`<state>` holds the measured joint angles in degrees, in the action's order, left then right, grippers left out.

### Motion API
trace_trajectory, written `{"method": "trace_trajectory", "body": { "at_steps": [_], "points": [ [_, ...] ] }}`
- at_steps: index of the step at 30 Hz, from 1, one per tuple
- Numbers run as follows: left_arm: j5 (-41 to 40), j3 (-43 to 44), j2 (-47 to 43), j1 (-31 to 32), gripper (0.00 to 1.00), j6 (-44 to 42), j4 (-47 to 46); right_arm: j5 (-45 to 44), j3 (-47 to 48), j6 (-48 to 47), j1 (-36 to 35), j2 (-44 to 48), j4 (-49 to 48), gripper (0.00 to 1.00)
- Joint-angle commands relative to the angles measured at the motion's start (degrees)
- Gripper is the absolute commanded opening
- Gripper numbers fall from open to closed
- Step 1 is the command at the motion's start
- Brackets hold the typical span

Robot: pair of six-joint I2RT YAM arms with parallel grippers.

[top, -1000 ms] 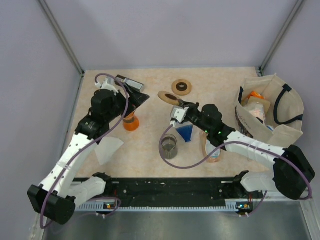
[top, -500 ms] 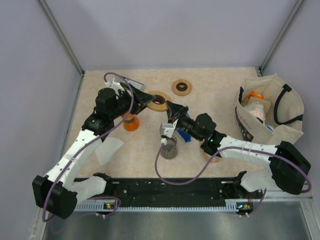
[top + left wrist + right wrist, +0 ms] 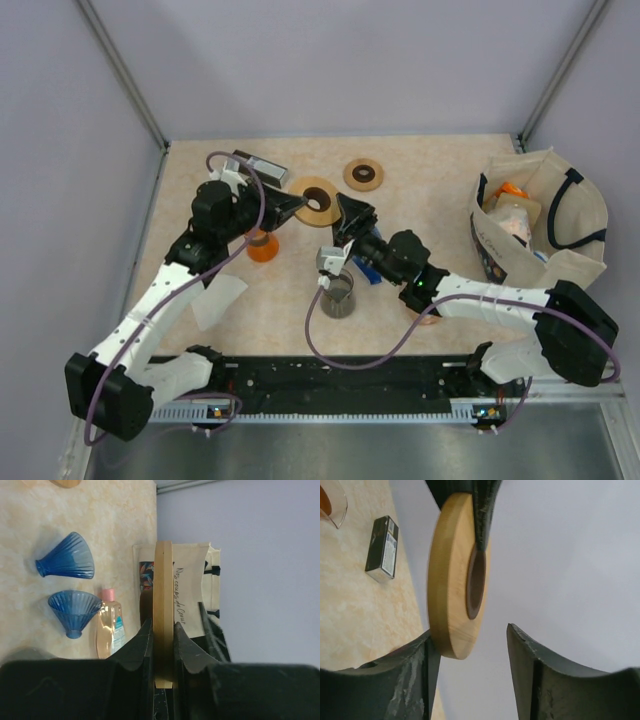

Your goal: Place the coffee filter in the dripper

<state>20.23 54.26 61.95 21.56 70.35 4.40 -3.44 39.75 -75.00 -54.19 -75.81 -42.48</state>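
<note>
The coffee filter [image 3: 217, 297], a white paper cone, lies flat on the table beside the left arm, clear of both grippers. Two blue ribbed drippers [image 3: 67, 562] [image 3: 74, 611] show in the left wrist view; from above only a bit of blue dripper [image 3: 365, 270] peeks from under the right arm. My left gripper [image 3: 298, 203] [image 3: 163, 625] is shut on the edge of a wooden ring [image 3: 318, 200] [image 3: 163, 595], held above the table. My right gripper [image 3: 350, 215] [image 3: 469, 632] is open around the ring's [image 3: 452, 575] far side, with one finger still against it.
A glass beaker [image 3: 338, 296] stands under the right wrist. An orange cone [image 3: 263, 246] sits below the left gripper. A second wooden ring [image 3: 362, 174] and a small box [image 3: 258, 167] lie at the back. A tote bag [image 3: 540, 220] with items fills the right side, a bottle [image 3: 111, 630] near it.
The right arm carried the wooden ring leftward and up to the left gripper. The left gripper closed on the ring and the right gripper opened off it.
</note>
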Motion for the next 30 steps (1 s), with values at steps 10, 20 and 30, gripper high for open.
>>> {"method": "trace_trajectory", "body": {
  "at_steps": [10,20,30],
  "points": [
    [-11.0,-2.1,-9.1,-4.1,0.00,-10.3,0.5,-0.5,0.8,25.1,-0.5,8.3,5.9,0.98],
    [-13.8,-4.3,-12.1,-13.6,0.00,-12.9,11.2,-6.8,-5.3,36.2,-0.4,19.3,11.3,0.99],
    [-14.0,-9.6,-11.5,-15.3,0.00,-13.4,10.6,-9.9,-5.5,37.9,-0.4,19.9,13.0,0.99]
  ]
}}
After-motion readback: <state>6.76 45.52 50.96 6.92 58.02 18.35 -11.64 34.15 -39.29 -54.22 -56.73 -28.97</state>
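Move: The carafe stands some 9 cm ahead of the left hand, 12 cm to its left and 24 cm below. From that hand the glass beaker lies about 5 cm back and 7 cm right, the filter paper 6 cm back and 21 cm left, both near table level. From the right hand, the nearer blue cone is roughly 7 cm ahead, 8 cm right and 26 cm down; the farther cone 18 cm ahead, 7 cm right. The wooden ring, already pinched at its rim by the left fingers, is carried about 13 cm left towards the carafe, rising slightly and then sinking to end some 8 cm lower, while the left wrist turns counter-clockwise and rolls its left side up to level the ring. The right fingers, already opening, spread wide and back off right and a little back, tipping down. ##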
